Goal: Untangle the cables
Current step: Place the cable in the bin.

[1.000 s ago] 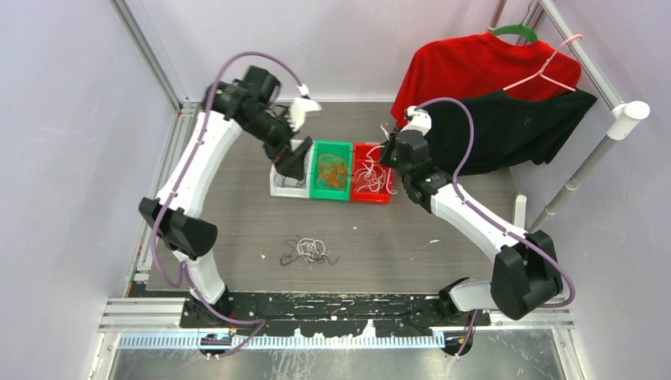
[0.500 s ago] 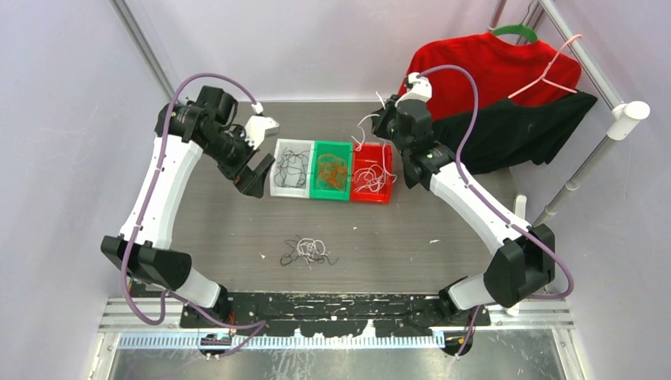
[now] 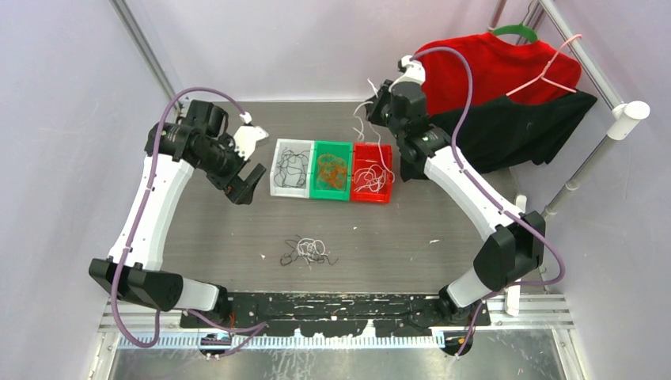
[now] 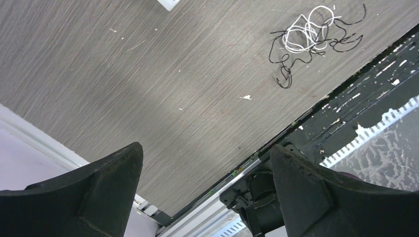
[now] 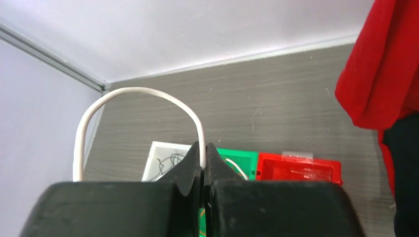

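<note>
A loose tangle of black and white cables (image 3: 307, 251) lies on the table in front of the bins; it also shows in the left wrist view (image 4: 309, 37). My left gripper (image 3: 245, 186) (image 4: 205, 150) hangs open and empty above the table, left of the white bin (image 3: 274, 170). My right gripper (image 3: 378, 107) (image 5: 203, 146) is raised behind the red bin (image 3: 370, 199), shut on a thin white cable (image 5: 138, 94) that arches up from its tips. The cable's ends dangle (image 3: 360, 119) toward the table.
The white bin holds black cables, the green bin (image 3: 332, 144) orange ones, the red bin white ones. A red shirt (image 3: 475, 67) and a black shirt (image 3: 514, 131) hang on a rack (image 3: 625, 119) at the back right. Purple walls enclose the table.
My left arm drew back from over the white bin to the left, still open. My right gripper rose from the red bin toward the back, lifting a white cable.
</note>
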`<state>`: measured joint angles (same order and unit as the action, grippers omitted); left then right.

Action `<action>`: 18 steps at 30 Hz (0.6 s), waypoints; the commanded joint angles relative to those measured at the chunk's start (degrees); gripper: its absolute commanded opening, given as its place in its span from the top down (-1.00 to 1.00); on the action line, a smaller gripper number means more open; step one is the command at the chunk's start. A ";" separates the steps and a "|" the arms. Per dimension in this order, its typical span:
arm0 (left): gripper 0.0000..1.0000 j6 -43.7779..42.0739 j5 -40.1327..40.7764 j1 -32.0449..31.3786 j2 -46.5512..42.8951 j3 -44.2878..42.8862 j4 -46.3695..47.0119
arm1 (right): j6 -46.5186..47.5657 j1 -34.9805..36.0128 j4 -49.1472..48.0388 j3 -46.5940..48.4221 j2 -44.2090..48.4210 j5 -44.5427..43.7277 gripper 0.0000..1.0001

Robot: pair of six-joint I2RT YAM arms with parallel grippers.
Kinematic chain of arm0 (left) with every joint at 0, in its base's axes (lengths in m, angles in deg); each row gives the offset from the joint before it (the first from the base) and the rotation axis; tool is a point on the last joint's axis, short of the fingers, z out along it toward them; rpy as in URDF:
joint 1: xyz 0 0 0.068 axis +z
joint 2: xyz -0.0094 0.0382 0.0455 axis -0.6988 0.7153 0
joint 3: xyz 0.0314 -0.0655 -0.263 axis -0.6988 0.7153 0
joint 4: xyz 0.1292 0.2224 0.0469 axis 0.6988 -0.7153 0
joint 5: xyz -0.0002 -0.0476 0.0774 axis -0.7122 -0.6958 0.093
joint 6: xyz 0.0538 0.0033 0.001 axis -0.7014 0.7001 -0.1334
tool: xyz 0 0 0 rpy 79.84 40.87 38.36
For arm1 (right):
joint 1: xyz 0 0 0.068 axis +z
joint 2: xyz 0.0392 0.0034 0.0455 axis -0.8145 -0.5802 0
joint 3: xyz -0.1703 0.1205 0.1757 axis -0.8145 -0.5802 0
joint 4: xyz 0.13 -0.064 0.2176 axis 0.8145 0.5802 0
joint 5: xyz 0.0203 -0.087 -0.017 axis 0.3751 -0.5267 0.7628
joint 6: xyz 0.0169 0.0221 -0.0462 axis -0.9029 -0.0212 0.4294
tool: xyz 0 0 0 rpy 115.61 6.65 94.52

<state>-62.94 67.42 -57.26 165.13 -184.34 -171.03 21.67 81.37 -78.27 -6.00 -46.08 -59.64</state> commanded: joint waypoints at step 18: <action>-0.99 0.23 6.94 0.76 -6.89 5.42 4.22 | 3.08 0.12 2.12 -11.10 -7.34 -2.07 0.98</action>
<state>-61.93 72.82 -56.93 160.28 -179.22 -168.05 23.11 81.37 -76.98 -17.45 -53.73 -60.95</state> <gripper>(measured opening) 0.994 0.053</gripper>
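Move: The right hand, with the white cable still pinched and its tail hanging towards the red bin, has that bin's middle roughly 29 cm below, some 2 cm farther out and 2 cm to its right. The green bin stands about 8 cm to the hand's left and 2 cm out, the white bin some 18 cm left and 3 cm out. From the empty left hand the red bin lies around 22 cm ahead, 31 cm right. The right hand, keeping its pinch, rises slightly, then lowers the cable about 16 cm towards the red bin, tipping fingers downward. ##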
